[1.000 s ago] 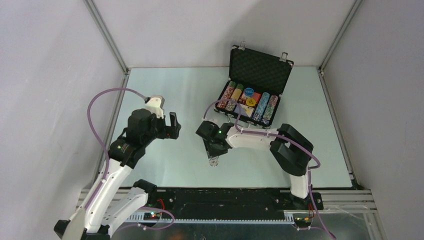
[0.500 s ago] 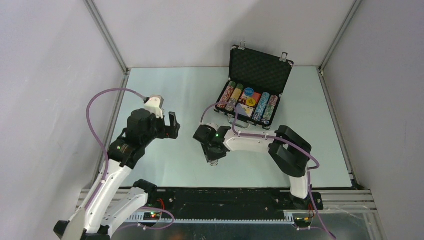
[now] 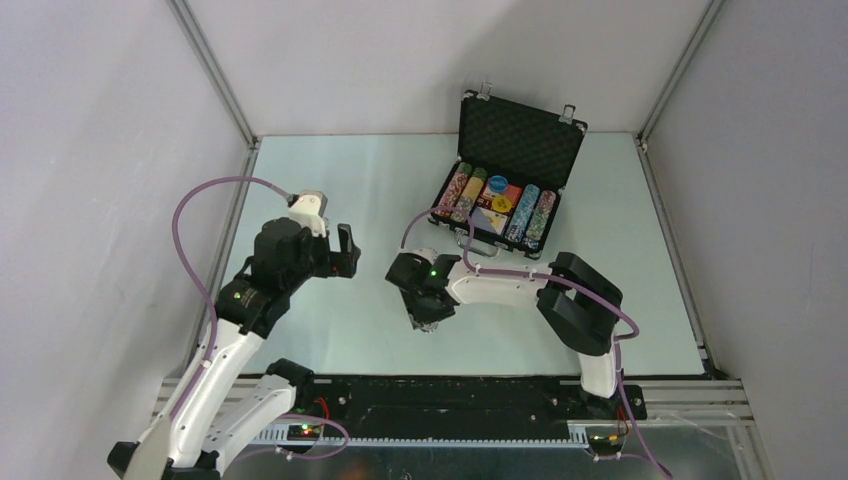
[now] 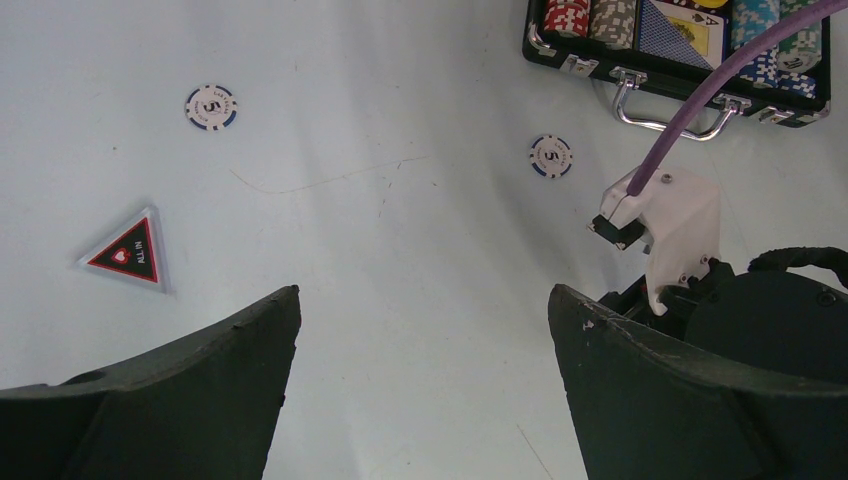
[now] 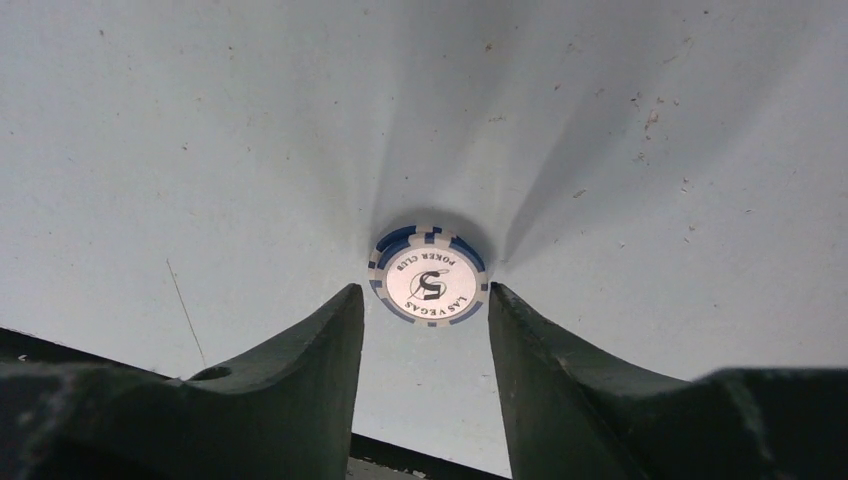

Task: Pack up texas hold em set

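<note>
The black briefcase (image 3: 520,170) stands open at the back right, its tray holding rows of chips, cards, a blue disc (image 3: 498,184) and a yellow disc (image 3: 501,203). My right gripper (image 3: 430,320) points down at the table in front of it. In the right wrist view a blue-and-white poker chip (image 5: 428,280) lies flat between the tips of the right gripper (image 5: 425,295), whose jaws stand open about a chip's width apart. My left gripper (image 4: 420,300) hangs wide open and empty. Beyond it lie two chips (image 4: 211,107) (image 4: 551,156) and a dark triangular piece (image 4: 128,252).
The briefcase's silver handle (image 4: 668,100) faces the arms. The right arm's white camera housing (image 4: 670,220) and purple cable (image 4: 740,70) show at the right of the left wrist view. Metal frame rails (image 3: 215,70) border the table.
The right gripper has shifted slightly over the chip, which no longer shows in the top view, and its jaws have opened a little. The left arm has not moved.
</note>
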Tool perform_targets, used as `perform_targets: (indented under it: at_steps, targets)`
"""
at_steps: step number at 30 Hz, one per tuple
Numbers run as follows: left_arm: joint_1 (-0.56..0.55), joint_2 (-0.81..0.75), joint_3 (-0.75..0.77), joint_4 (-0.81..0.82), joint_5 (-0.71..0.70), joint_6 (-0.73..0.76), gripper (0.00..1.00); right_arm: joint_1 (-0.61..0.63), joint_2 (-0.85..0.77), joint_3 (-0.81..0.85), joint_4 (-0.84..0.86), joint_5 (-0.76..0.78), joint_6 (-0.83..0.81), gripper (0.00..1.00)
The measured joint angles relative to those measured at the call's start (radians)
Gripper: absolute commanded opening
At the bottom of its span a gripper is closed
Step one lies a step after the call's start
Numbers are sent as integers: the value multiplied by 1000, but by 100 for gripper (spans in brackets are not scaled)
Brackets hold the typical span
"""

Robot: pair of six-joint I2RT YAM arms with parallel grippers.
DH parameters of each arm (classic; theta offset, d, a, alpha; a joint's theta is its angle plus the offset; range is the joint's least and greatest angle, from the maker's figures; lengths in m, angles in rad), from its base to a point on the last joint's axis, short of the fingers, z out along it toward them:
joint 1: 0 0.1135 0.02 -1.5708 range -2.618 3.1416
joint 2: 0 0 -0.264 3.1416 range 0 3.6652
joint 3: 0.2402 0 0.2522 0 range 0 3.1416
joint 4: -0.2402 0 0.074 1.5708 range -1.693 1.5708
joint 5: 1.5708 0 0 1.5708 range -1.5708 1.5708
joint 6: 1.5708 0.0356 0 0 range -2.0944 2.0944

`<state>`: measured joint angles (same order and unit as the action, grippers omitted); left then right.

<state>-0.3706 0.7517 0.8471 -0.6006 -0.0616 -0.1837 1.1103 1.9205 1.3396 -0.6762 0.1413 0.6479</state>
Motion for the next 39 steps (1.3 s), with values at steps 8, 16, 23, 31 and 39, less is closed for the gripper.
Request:
perform_targets:
  at_steps: [8, 16, 23, 31, 39]
  targets:
    - [0, 0, 0, 0, -1, 0, 98, 1, 1, 0, 5, -2, 3, 66]
    - [0, -37, 0, -1, -36, 0, 99, -55, 1, 2, 31, 2, 1, 67]
    - [0, -144, -1, 5, -123, 0, 100, -200, 66, 197, -11, 54, -20, 72]
    - [0, -125, -2, 10, -128, 0, 100, -238, 272, 477, -64, 91, -35, 72]
    - [0, -123, -2, 11, -127, 0, 100, -267, 314, 481, -116, 103, -30, 73]
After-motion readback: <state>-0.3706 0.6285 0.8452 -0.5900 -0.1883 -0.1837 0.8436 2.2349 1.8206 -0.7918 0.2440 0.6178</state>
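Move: The next loose $5 chip lies about 17 cm ahead of the right hand, straight out and a centimetre or so below it. The two-chip stack sits between the right fingertips, roughly 1 cm ahead; the case's handle is some 19 cm ahead and 11 cm to the right, the open case itself about 29 cm ahead and 14 cm right. From the left hand that next chip is about 10 cm ahead, 16 cm right and 20 cm below. The right hand first opens its fingers, letting go of the upper chip on the stack, and stays there briefly, then swings about 16 cm forward in a low arc, rising some 4 cm and sinking back almost to its starting height, while turning about 15 degrees clockwise, and ends with open fingers at the next chip just short of the case handle. Meanwhile the empty left hand lifts about 3 cm and shifts nearly as far left, tipping its fingers up slightly and staying wide open. ##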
